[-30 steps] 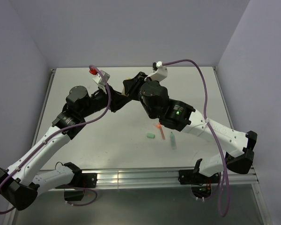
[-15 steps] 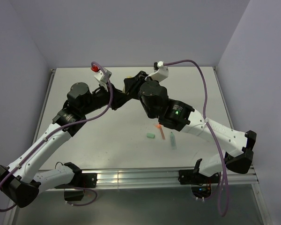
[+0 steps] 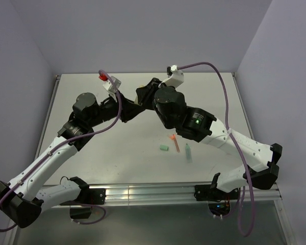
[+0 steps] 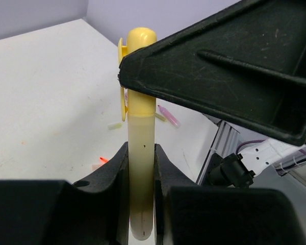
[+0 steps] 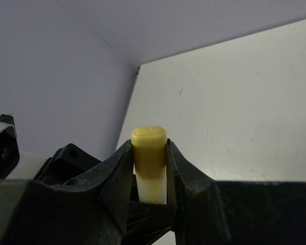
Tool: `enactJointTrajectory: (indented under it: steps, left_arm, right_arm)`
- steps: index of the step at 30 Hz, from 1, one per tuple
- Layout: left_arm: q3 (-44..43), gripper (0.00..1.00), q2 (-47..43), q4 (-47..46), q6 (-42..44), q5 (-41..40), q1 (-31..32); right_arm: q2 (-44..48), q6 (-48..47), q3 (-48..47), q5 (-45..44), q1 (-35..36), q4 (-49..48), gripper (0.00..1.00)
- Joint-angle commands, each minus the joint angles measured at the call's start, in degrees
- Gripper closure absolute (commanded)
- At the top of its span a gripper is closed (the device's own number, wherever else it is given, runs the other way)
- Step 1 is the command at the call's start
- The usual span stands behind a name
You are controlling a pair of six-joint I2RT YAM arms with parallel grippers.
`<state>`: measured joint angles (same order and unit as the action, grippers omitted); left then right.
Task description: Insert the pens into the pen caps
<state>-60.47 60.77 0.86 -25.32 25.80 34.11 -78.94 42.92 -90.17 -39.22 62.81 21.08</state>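
Both grippers meet above the far middle of the table. My left gripper (image 4: 141,153) (image 3: 131,105) is shut on the pale yellow pen (image 4: 141,184), which stands up between its fingers. The yellow pen cap (image 4: 141,43) (image 5: 149,145) sits over the pen's upper end. My right gripper (image 5: 149,153) (image 3: 145,95) is shut on that cap. On the table lie an orange-red pen (image 3: 175,143), a mint-teal pen (image 3: 188,153) and a mint cap (image 3: 164,148). A purple pen (image 4: 169,117) and a cream cap (image 4: 115,125) lie further off.
The table (image 3: 92,153) is walled by grey panels at the back and sides. A metal rail (image 3: 153,193) with both arm bases runs along its near edge. Purple cables (image 3: 222,97) loop above the arms.
Both arms have shifted slightly, the right elbow a little to the right. Both grips on the yellow pen and cap are unchanged.
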Motion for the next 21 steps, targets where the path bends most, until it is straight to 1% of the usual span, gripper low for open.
enactJointTrajectory:
  steps: [1,3,5,6,10,11,12,13,14,15,16,17,18,19,20,21]
  left_arm:
    - [3.0,1.00,-2.1,-15.5,-3.9,-4.7,-0.9]
    - [6.8,1.00,-3.7,-15.1,-5.3,-5.8,-1.0]
    - [9.3,1.00,-4.8,-14.3,-6.9,-7.9,-1.0]
    - [10.9,1.00,-5.5,-13.4,-7.0,-10.9,-0.9]
    - [10.7,1.00,-4.4,-7.2,-6.9,-19.0,-1.1]
    - [8.6,1.00,-3.5,-4.8,-6.4,-21.0,-1.0]
    - [7.3,1.00,-0.9,-1.1,-6.0,-22.8,-1.1]
    - [5.9,1.00,0.7,2.9,-5.7,-25.5,-1.3]
    - [2.7,1.00,2.7,5.6,-5.6,-25.5,-1.7]
    - [1.0,1.00,6.8,11.0,-5.7,-27.7,-2.3]
    - [-0.5,1.00,9.0,13.0,-5.7,-27.3,-3.9]
    - [-3.5,1.00,11.2,14.7,-5.2,-27.0,-5.1]
    - [-4.9,1.00,15.6,17.6,-4.7,-26.5,-7.4]
    - [-6.6,1.00,17.8,19.1,-3.8,-26.2,-8.3]
    - [-10.2,1.00,22.2,21.0,-2.6,-26.2,-9.5]
    - [-12.1,1.00,24.3,22.2,-1.8,-26.2,-11.0]
  right_arm:
    - [1.6,-1.4,-3.1,13.1,1.0,10.2,0.64]
    - [2.2,-2.2,-4.5,12.7,-1.4,10.7,0.58]
    - [3.9,-3.3,-5.4,11.9,-3.1,10.7,0.56]
    - [4.6,-3.6,-5.1,11.8,-3.7,10.4,0.54]
    - [8.9,-5.7,-0.8,11.0,-6.9,8.8,0.47]
    - [10.6,-6.4,0.2,11.0,-7.6,7.7,0.44]
    - [11.6,-7.1,1.3,11.2,-9.1,7.0,0.42]
    - [12.4,-8.3,3.4,12.0,-10.0,6.3,0.39]
    - [13.1,-9.0,4.6,15.2,-11.1,4.9,0.33]
    - [14.5,-9.9,6.7,17.2,-14.1,4.2,0.32]
    - [15.0,-10.1,7.9,19.4,-15.7,3.4,0.32]
    - [15.6,-10.2,9.0,22.8,-17.3,2.0,0.29]
    - [16.4,-10.1,11.0,23.7,-20.3,1.3,0.27]
    - [16.7,-10.1,12.1,24.5,-21.6,0.9,0.23]
    - [16.9,-10.1,12.9,25.9,-22.7,0.4,0.20]
    - [17.1,-10.4,14.1,26.6,-23.9,0.3,0.18]
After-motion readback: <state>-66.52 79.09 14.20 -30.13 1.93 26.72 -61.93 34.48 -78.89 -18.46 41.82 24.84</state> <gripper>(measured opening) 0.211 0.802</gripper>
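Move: The left hand holds the yellow pen upright, its cap already on and its middle about 5 cm above that hand point. The right fingers pinch this cap, so it sits at the right hand point. On the table, about 35 cm below the left hand, the green cap lies about 11 cm to the right and 1 cm farther out, and the orange pen about 17 cm to the right and 3 cm farther out. The right fingers open wide and let go of the yellow cap, the hand first easing back about 1 cm and then pulling off to the right some 12 cm, away from the pen. The left hand keeps its grip on the pen body and carries it down and forward, about 13 cm each way and half as far to the left, while the wrist swings some 30 degrees counter-clockwise and tips downward. ##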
